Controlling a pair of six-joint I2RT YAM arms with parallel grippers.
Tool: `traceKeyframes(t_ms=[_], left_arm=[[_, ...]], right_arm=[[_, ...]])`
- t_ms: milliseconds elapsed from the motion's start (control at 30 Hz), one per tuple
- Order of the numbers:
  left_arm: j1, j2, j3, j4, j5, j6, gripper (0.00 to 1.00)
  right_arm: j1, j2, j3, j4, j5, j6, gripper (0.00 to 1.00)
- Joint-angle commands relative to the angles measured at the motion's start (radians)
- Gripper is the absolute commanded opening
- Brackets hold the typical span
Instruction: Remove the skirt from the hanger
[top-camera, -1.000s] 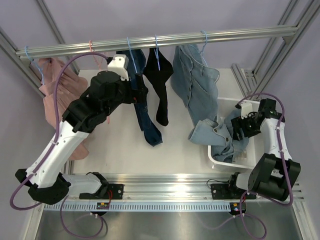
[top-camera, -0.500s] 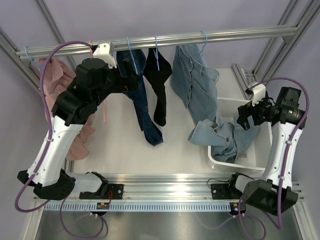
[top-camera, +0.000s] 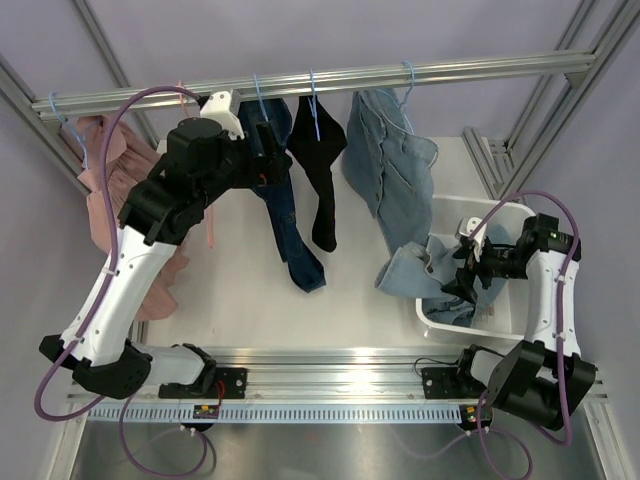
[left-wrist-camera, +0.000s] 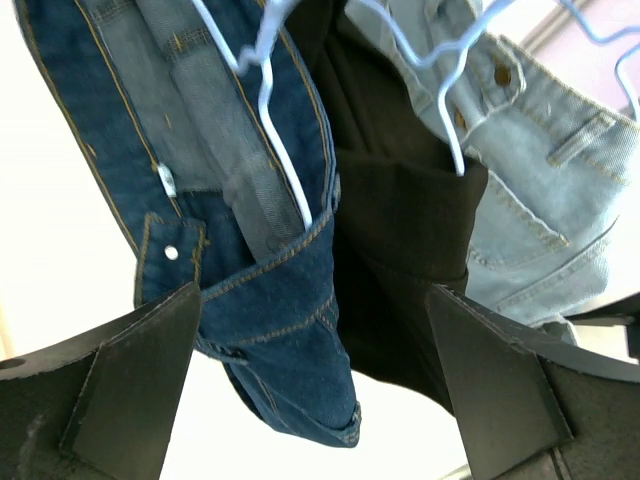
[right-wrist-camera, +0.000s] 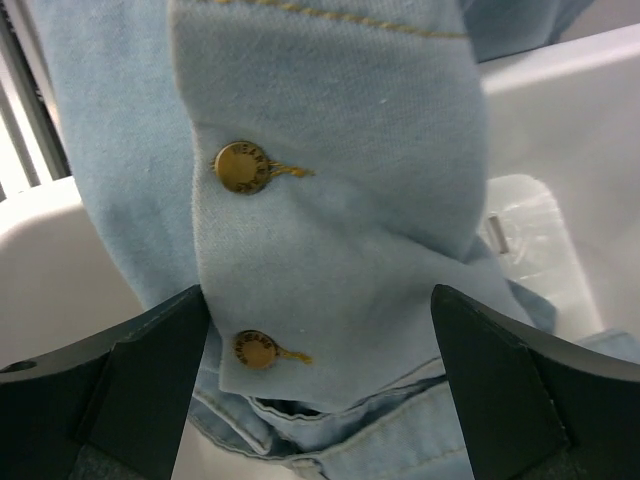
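Note:
The skirt (top-camera: 392, 175), light blue denim with brass buttons, hangs from a pale blue hanger (top-camera: 408, 78) on the rail, and its lower part trails into the white basket (top-camera: 500, 328). My right gripper (top-camera: 468, 276) is down at the basket, open, with a buttoned fold of the skirt (right-wrist-camera: 330, 230) lying between its fingers (right-wrist-camera: 130, 390). Up by the rail, my left gripper (top-camera: 268, 160) is open in front of the dark blue jeans (left-wrist-camera: 270, 300). The skirt's waist (left-wrist-camera: 545, 160) shows behind them in the left wrist view.
Along the metal rail (top-camera: 330, 78) also hang a pink garment (top-camera: 105, 190) at the left, dark blue jeans (top-camera: 292, 225) and a black garment (top-camera: 320, 175). Frame posts stand at both sides. The basket's white wall (right-wrist-camera: 565, 90) rises behind the fold.
My right arm rose and then came down into the basket onto the denim, its jaws opening wider. My left arm shifted left, then slightly back right, staying open at the jeans.

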Motion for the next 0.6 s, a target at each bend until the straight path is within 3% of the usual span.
traceKeyframes(t_ms=[0, 200, 300, 333, 400, 567], left_arm=[[0.005, -0.051, -0.036, 0.085, 0.050, -0.020, 0.99], [0.008, -0.097, -0.115, 0.126, 0.052, -0.024, 0.99], [0.017, -0.106, -0.137, 0.126, 0.055, -0.022, 0.99], [0.020, -0.106, -0.142, 0.128, 0.058, -0.020, 0.99], [0.027, -0.109, -0.146, 0.126, 0.072, -0.019, 0.99], [0.041, -0.118, -0.143, 0.126, 0.100, -0.017, 0.99]], right_arm=[[0.014, -0.028, -0.027, -0.125, -0.057, -0.033, 0.99], [0.045, -0.010, -0.061, 0.021, -0.059, 0.164, 0.80], [0.045, 0.001, -0.045, 0.067, -0.030, 0.266, 0.59], [0.045, 0.001, -0.042, 0.108, -0.001, 0.303, 0.47], [0.040, -0.008, -0.023, 0.154, 0.036, 0.430, 0.36], [-0.043, -0.042, 0.071, 0.190, 0.071, 0.561, 0.11]])
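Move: The skirt's buttoned flap, hanging out over the white basket's left rim, is between and just beyond the right hand's open fingers: about 4 cm left, 1 cm ahead and 4 cm below. The basket's middle lies some 6 cm right, 3 cm ahead and 10 cm below. The hanging light jeans are roughly 12 cm left, 14 cm ahead and 13 cm above. From the left hand, that flap is around 34 cm right, 8 cm back and 28 cm below. The skirt's buttoned flap is newly pinched as the right gripper goes from wide open to nearly shut on it. The hand eases about 2 cm left and back, sinking slightly, then draws back right and a little forward by roughly the same amount, turning some 15 degrees clockwise with the cloth between its fingertips. ##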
